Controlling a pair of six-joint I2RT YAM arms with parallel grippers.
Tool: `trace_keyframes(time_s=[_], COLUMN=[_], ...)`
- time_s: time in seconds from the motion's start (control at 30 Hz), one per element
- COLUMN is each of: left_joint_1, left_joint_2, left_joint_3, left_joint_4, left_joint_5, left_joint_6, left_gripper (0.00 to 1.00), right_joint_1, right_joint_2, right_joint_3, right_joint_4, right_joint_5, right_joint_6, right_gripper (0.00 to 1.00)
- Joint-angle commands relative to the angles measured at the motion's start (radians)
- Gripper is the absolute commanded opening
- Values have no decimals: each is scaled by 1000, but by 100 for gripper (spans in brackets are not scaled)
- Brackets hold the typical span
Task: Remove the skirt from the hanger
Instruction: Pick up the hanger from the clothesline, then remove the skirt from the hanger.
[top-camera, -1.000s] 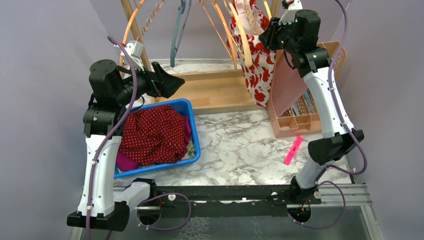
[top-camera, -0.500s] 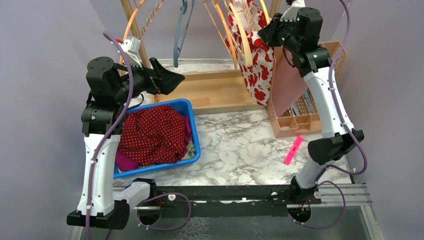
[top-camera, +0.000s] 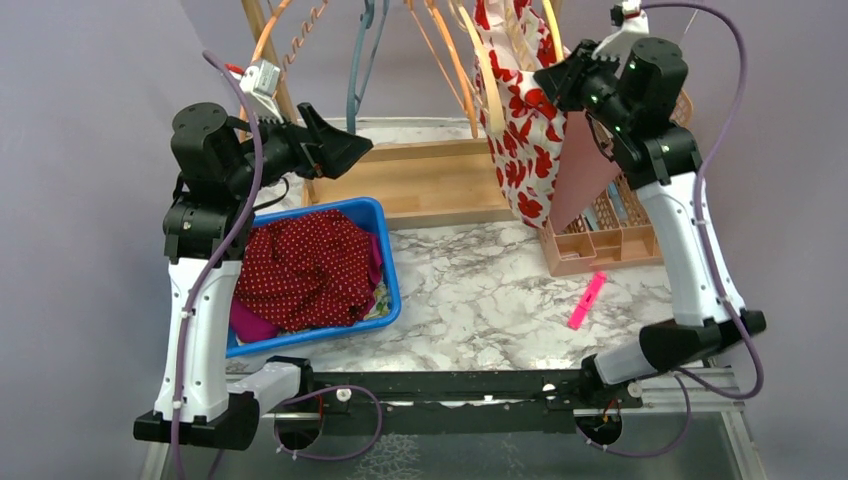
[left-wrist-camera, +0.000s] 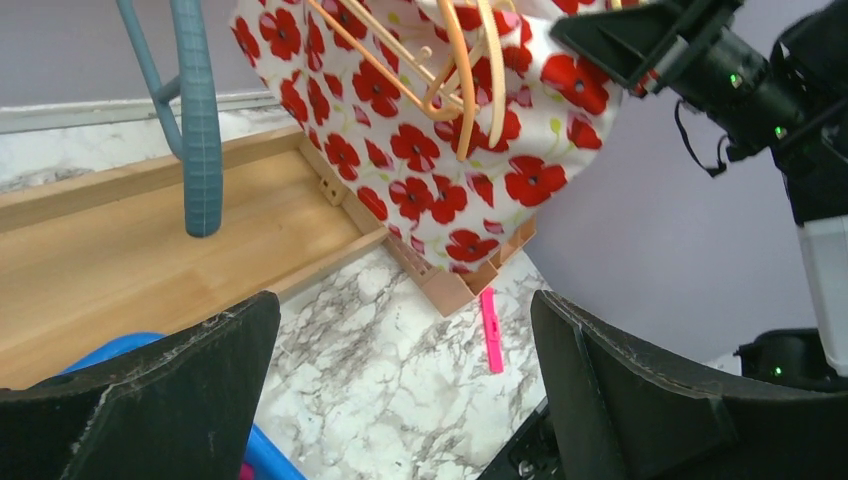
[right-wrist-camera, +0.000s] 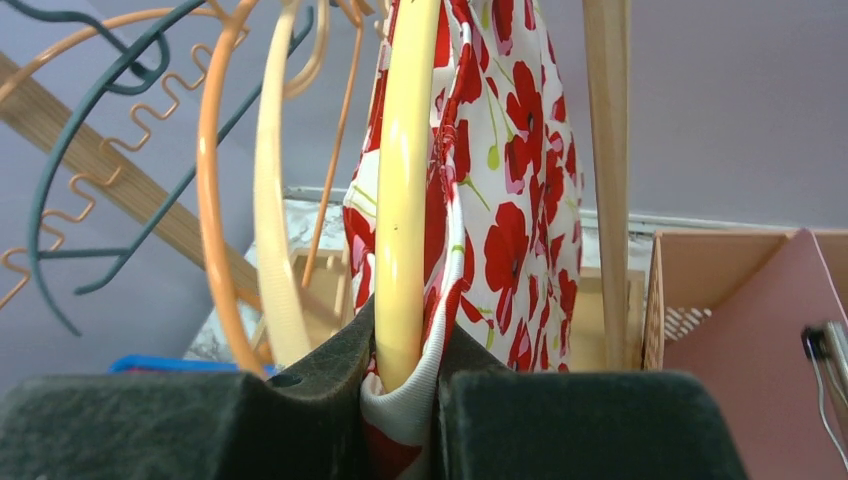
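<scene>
A white skirt with red poppies (top-camera: 522, 120) hangs on a pale yellow hanger (right-wrist-camera: 405, 200) on the wooden rack. It also shows in the left wrist view (left-wrist-camera: 450, 130) and the right wrist view (right-wrist-camera: 510, 200). My right gripper (top-camera: 562, 82) is up at the rack, shut on the skirt's waistband and the yellow hanger together (right-wrist-camera: 408, 395). My left gripper (top-camera: 345, 150) is open and empty, held above the blue bin, pointing toward the rack; its fingers (left-wrist-camera: 130, 400) frame the marble table.
A blue bin (top-camera: 390, 265) holds dark red dotted cloth (top-camera: 310, 265). Several empty orange, cream and teal hangers (top-camera: 355, 70) hang on the rack. A peach basket (top-camera: 600, 235) stands at right. A pink clip (top-camera: 586, 300) lies on the marble table.
My right arm has risen a little and turned, and moved the skirt and hanger slightly with it. My left gripper has shifted slightly.
</scene>
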Motion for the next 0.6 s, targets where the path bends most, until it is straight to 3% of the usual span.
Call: trace_keyframes(time_s=[0.0,0.23,0.37,0.57], left_joint_1=[-61,-468,-538,-651], left_joint_2=[44,173,195,276], left_joint_3=[57,141,123,157], left_joint_4=[88,144,242,256], left_joint_5=[-49,-334,-375,-394], left_joint_6=[-34,0,-22,-8], left_gripper=[99,98,98,95], right_joint_1=[-4,-4,-5,-4], right_joint_2=[-173,-337,-455,-597], right_joint_3=[-105,-254,-370,-520], right_joint_4=[104,-59,-207,-381], right_joint_5=[-35,-105,-130,-266], right_joint_6=[34,-28,-38,-54], right_gripper=[1,1,1,1])
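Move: The yellow hanger's near end, still in my right hand's grip with the poppy skirt, lies about 12 cm ahead of my left hand and 27 cm right, roughly level. The blue hanger's near end is some 7 cm straight ahead of the left hand. My right hand takes it back over the marble top; the pink clip there lies about 22 cm back, 13 cm right and 44 cm below it. The cream hanger's tip is about 4 cm back, 7 cm left and 3 cm below that hand. My right hand keeps its pinch on the yellow hanger's end and draws hanger and skirt some 16 cm back towards me, away from the clothesline, first level, then sinking about 9 cm as the wrist tips down roughly 15 degrees. Meanwhile my left hand, fingers staying open, sweeps about 15 cm right towards the skirt, yawing some 15 degrees clockwise, without taking hold. ##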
